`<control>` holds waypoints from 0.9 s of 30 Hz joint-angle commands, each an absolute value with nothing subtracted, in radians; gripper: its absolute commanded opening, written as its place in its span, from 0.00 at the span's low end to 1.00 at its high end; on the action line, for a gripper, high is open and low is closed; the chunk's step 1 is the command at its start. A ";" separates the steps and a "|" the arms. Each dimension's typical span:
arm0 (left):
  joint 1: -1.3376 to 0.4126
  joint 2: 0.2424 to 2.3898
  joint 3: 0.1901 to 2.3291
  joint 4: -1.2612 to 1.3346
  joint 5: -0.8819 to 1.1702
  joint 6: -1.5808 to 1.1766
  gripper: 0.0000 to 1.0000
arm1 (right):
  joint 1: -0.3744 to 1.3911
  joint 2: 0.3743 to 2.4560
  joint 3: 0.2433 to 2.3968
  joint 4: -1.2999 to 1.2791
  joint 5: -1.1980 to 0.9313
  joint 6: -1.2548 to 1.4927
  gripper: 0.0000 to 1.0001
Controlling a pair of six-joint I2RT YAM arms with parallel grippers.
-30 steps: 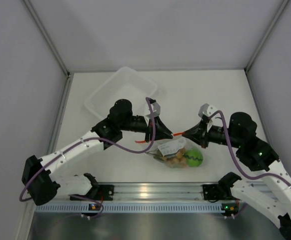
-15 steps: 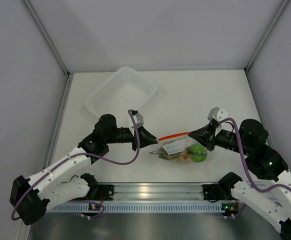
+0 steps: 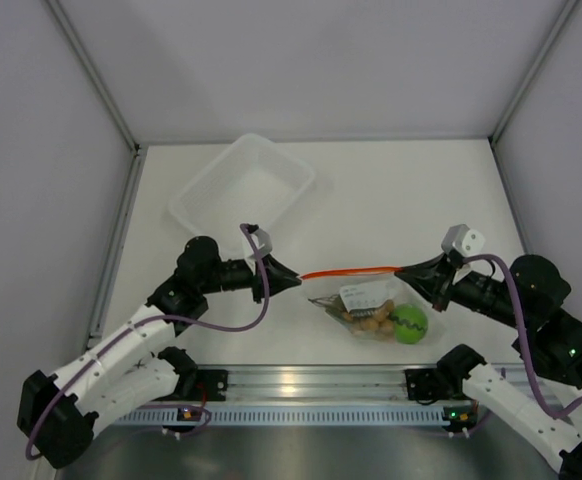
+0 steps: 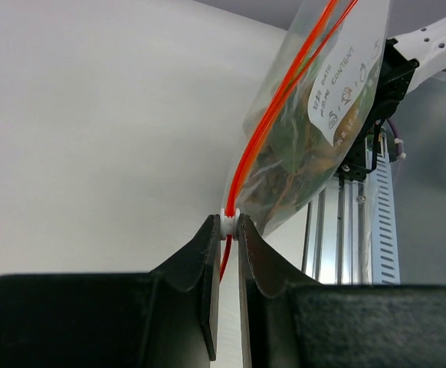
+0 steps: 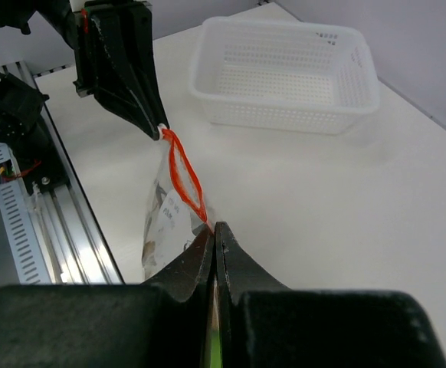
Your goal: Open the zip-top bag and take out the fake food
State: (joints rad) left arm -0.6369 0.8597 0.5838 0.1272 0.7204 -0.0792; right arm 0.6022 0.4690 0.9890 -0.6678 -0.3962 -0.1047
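The zip-top bag hangs between my two grippers, its red-orange zip strip pulled taut. My left gripper is shut on the small white slider at the strip's left end. My right gripper is shut on the bag's right corner, where the strip ends. In the right wrist view the strip's two red lines stand apart in a narrow loop. The fake food lies inside the bag: a tan-brown ball cluster and a green ball.
A rigid clear tray stands at the back left of the white table. The aluminium rail with both arm bases runs along the near edge, just below the bag. Grey walls close in the sides and back.
The grippers have drawn apart: the left one slid left along the zip strip, the right one moved right. The visible strip between them grew longer, and the bag shifted right.
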 commanded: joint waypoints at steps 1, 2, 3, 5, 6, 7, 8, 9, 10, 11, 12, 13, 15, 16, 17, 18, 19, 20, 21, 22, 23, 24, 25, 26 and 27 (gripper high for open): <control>-0.627 0.868 0.568 0.140 0.733 -0.077 0.00 | 0.614 0.454 1.051 -0.666 -0.367 -0.118 0.00; -0.626 0.868 0.561 0.143 0.735 -0.080 0.00 | 0.612 0.451 1.051 -0.667 -0.361 -0.118 0.00; -0.627 0.867 0.555 0.158 0.742 -0.084 0.00 | 0.612 0.443 1.052 -0.669 -0.351 -0.118 0.00; -0.624 0.859 0.542 0.181 0.747 -0.092 0.00 | 0.612 0.436 1.061 -0.678 -0.328 -0.118 0.00; -0.624 0.858 0.526 0.190 0.749 -0.101 0.00 | 0.614 0.431 1.068 -0.681 -0.331 -0.118 0.00; -0.623 0.857 0.520 0.204 0.753 -0.104 0.00 | 0.612 0.431 1.071 -0.683 -0.333 -0.118 0.00; -0.623 0.857 0.519 0.207 0.759 -0.106 0.00 | 0.612 0.431 1.074 -0.690 -0.333 -0.120 0.00; -0.621 0.859 0.514 0.210 0.761 -0.107 0.00 | 0.612 0.434 1.078 -0.692 -0.331 -0.121 0.00; -0.621 0.859 0.514 0.210 0.762 -0.106 0.00 | 0.612 0.434 1.080 -0.695 -0.321 -0.123 0.00; -0.620 0.862 0.512 0.212 0.762 -0.109 0.00 | 0.612 0.436 1.083 -0.699 -0.318 -0.124 0.00; -0.618 0.862 0.509 0.212 0.767 -0.106 0.00 | 0.614 0.436 1.083 -0.701 -0.319 -0.124 0.00; -0.617 0.864 0.509 0.213 0.767 -0.107 0.00 | 0.612 0.436 1.083 -0.700 -0.328 -0.124 0.00; -0.615 0.876 0.511 0.219 0.776 -0.112 0.00 | 0.612 0.437 1.080 -0.695 -0.347 -0.123 0.00; -0.612 0.880 0.517 0.219 0.782 -0.112 0.00 | 0.612 0.439 1.078 -0.695 -0.345 -0.123 0.00; -0.612 0.887 0.525 0.219 0.782 -0.117 0.06 | 0.612 0.440 1.074 -0.693 -0.348 -0.123 0.00; -0.612 0.902 0.532 0.219 0.785 -0.130 0.18 | 0.612 0.446 1.068 -0.689 -0.363 -0.126 0.00; -0.614 0.911 0.541 0.219 0.795 -0.138 0.47 | 0.612 0.449 1.065 -0.686 -0.411 -0.127 0.00; -0.612 0.922 0.569 0.218 0.796 -0.147 0.54 | 0.612 0.454 1.059 -0.684 -0.432 -0.127 0.00; -0.612 0.939 0.587 0.219 0.789 -0.173 0.61 | 0.612 0.459 1.054 -0.683 -0.446 -0.127 0.00; -0.612 0.972 0.610 0.219 0.754 -0.187 0.84 | 0.612 0.459 1.048 -0.672 -0.448 -0.127 0.00; -0.612 0.994 0.655 0.219 0.744 -0.196 0.85 | 0.614 0.457 1.042 -0.673 -0.448 -0.129 0.00; -0.612 1.024 0.682 0.218 0.752 -0.205 0.85 | 0.612 0.459 1.034 -0.673 -0.452 -0.133 0.00; -0.614 1.040 0.705 0.219 0.765 -0.209 0.85 | 0.612 0.459 1.031 -0.675 -0.454 -0.135 0.00; -0.614 1.049 0.727 0.219 0.790 -0.216 0.86 | 0.612 0.460 1.029 -0.676 -0.456 -0.138 0.00; -0.615 1.060 0.774 0.219 0.804 -0.225 0.86 | 0.612 0.460 1.026 -0.681 -0.460 -0.143 0.00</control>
State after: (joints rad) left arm -0.6167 1.0454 0.6559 0.1680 0.7628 -0.1864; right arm 0.6022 0.4480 1.0275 -0.7261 -0.4229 -0.1184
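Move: The left fingers already hold the white slider at the zip's left end. From there the zip's right end, pinched by the right hand, is about 16 cm to the right and 1 cm ahead, roughly level. The brown balls in the bag are some 13 cm right, 4 cm back and 11 cm below; the green food is 18 cm right, 4 cm back, equally low. From the right hand, the slider is about 16 cm left and 1 cm back. Left hand sinks some 3 cm, opens off the white slider, then heads forward; right keeps its zip pinch. ##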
